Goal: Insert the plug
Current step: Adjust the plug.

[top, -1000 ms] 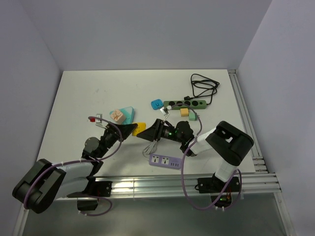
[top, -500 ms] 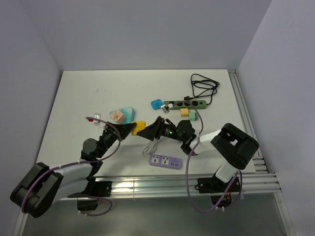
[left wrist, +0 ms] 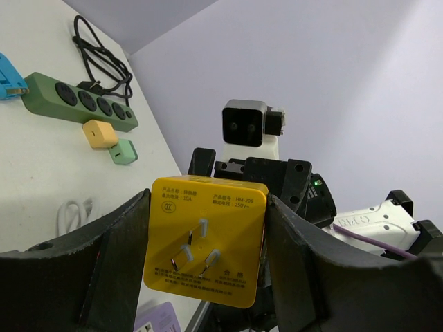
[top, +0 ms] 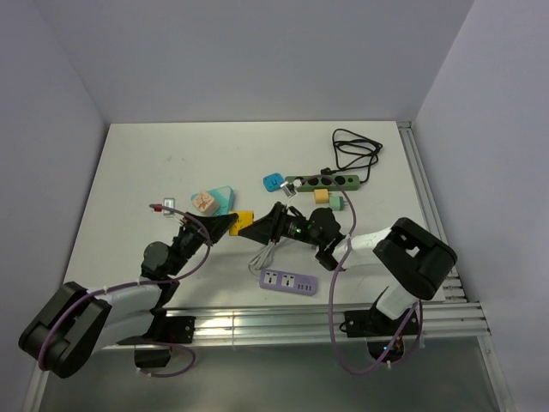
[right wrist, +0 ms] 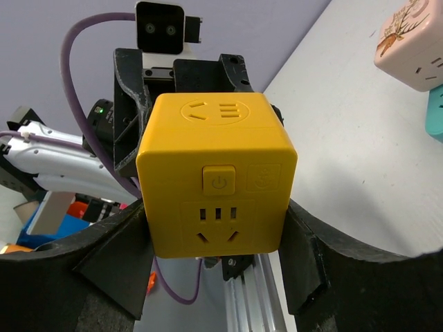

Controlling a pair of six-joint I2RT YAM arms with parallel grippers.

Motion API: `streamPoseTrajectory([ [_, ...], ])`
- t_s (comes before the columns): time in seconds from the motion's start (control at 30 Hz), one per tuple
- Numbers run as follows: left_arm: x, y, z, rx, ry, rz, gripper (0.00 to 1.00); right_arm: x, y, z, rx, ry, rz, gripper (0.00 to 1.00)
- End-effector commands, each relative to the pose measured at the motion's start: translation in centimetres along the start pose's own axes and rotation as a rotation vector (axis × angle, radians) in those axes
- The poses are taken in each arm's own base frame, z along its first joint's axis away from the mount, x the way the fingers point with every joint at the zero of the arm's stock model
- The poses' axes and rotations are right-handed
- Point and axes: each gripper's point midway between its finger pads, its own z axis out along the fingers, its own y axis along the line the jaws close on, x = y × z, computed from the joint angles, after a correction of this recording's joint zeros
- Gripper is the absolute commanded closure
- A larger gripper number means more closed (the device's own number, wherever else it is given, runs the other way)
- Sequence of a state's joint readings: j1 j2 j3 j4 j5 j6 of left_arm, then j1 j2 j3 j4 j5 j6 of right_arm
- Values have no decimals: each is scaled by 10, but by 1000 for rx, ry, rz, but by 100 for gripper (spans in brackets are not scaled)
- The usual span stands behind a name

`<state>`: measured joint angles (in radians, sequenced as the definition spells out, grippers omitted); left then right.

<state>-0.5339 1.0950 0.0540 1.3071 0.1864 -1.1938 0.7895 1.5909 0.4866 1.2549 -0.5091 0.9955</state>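
Observation:
The yellow cube plug (top: pixel 244 222) hangs above the table between both arms. My left gripper (left wrist: pixel 208 202) is shut on it; the left wrist view shows its three-pin face (left wrist: pixel 204 238) held between the two fingers. My right gripper (right wrist: pixel 214 207) reaches in from the other side. Its fingers stand at the two sides of the plug's socket and button face (right wrist: pixel 218 187), and I cannot tell whether they press on it. In the top view the two grippers (top: pixel 233 225) (top: pixel 255 228) meet tip to tip at the plug.
A purple power strip (top: pixel 288 281) lies near the front edge, with a white cable (top: pixel 264 256) beside it. A green power strip (top: pixel 324 182) with a black cord (top: pixel 356 150) lies at the back. Blue (top: pixel 274 181), orange (top: pixel 321 196), mint (top: pixel 334 203), pink (top: pixel 203 202) and teal (top: pixel 223 199) adapters lie about.
The right arm has risen a little, keeping its fingers around the yellow plug and narrowing them slightly. The left gripper has kept its hold and barely moved.

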Motion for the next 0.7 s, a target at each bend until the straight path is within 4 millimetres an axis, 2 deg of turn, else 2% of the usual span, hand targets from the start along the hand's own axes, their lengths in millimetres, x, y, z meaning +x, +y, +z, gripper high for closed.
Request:
streamPoseTrajectory([
  [0.0, -13, -35, 5, 139, -43, 39, 90, -26, 32, 7, -77, -70, -108, 87],
  [0.1, -12, -32, 7, 122, -36, 43, 77, -27, 32, 4, -68, -74, -113, 99],
  [0.13, -13, -33, 8, 122, -39, 46, 67, -26, 30, 4, -59, -70, -114, 100],
  [0.2, -12, -29, 9, 101, -32, 51, 56, -29, 31, 1, -52, -77, -126, 100],
  [0.23, -13, -30, 10, 99, -35, 54, 45, -29, 28, 0, -33, -76, -130, 100],
  [0.3, -12, -23, 12, 68, -27, 61, 36, -34, 30, -2, -20, -88, -141, 100],
  [0.33, -14, -26, 13, 73, -31, 66, 27, -32, 24, -4, 4, -81, -137, 100],
  [0.4, -14, -22, 14, 52, -25, 83, 1, -37, 25, -9, 10, -96, -145, 100],
  [0.67, -27, -18, 16, 29, -37, 104, 1, -49, 19, -22, 94, -122, -177, 100],
])
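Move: The yellow plug is clamped between my two hands: its middle is some 2 cm to the right of my left hand's pads and about 1 cm ahead and 1 cm left of my right hand's. From my left hand, the pink cube sits about 19 cm ahead, 12 cm left and 18 cm below; the white cable bundle some 2 cm ahead, 7 cm right and 20 cm down. From my right hand, the purple strip is roughly 8 cm back, 11 cm right and 19 cm down. I hand the plug over to my right hand: both hands first lift it together about 1.5 cm, then my left fingers spread wide and let go while that hand eases forward about a centimetre. My right fingers keep their grip and draw the plug rightward out of the open left fingers, still rising and going forward, with the wrist turning slightly clockwise. ##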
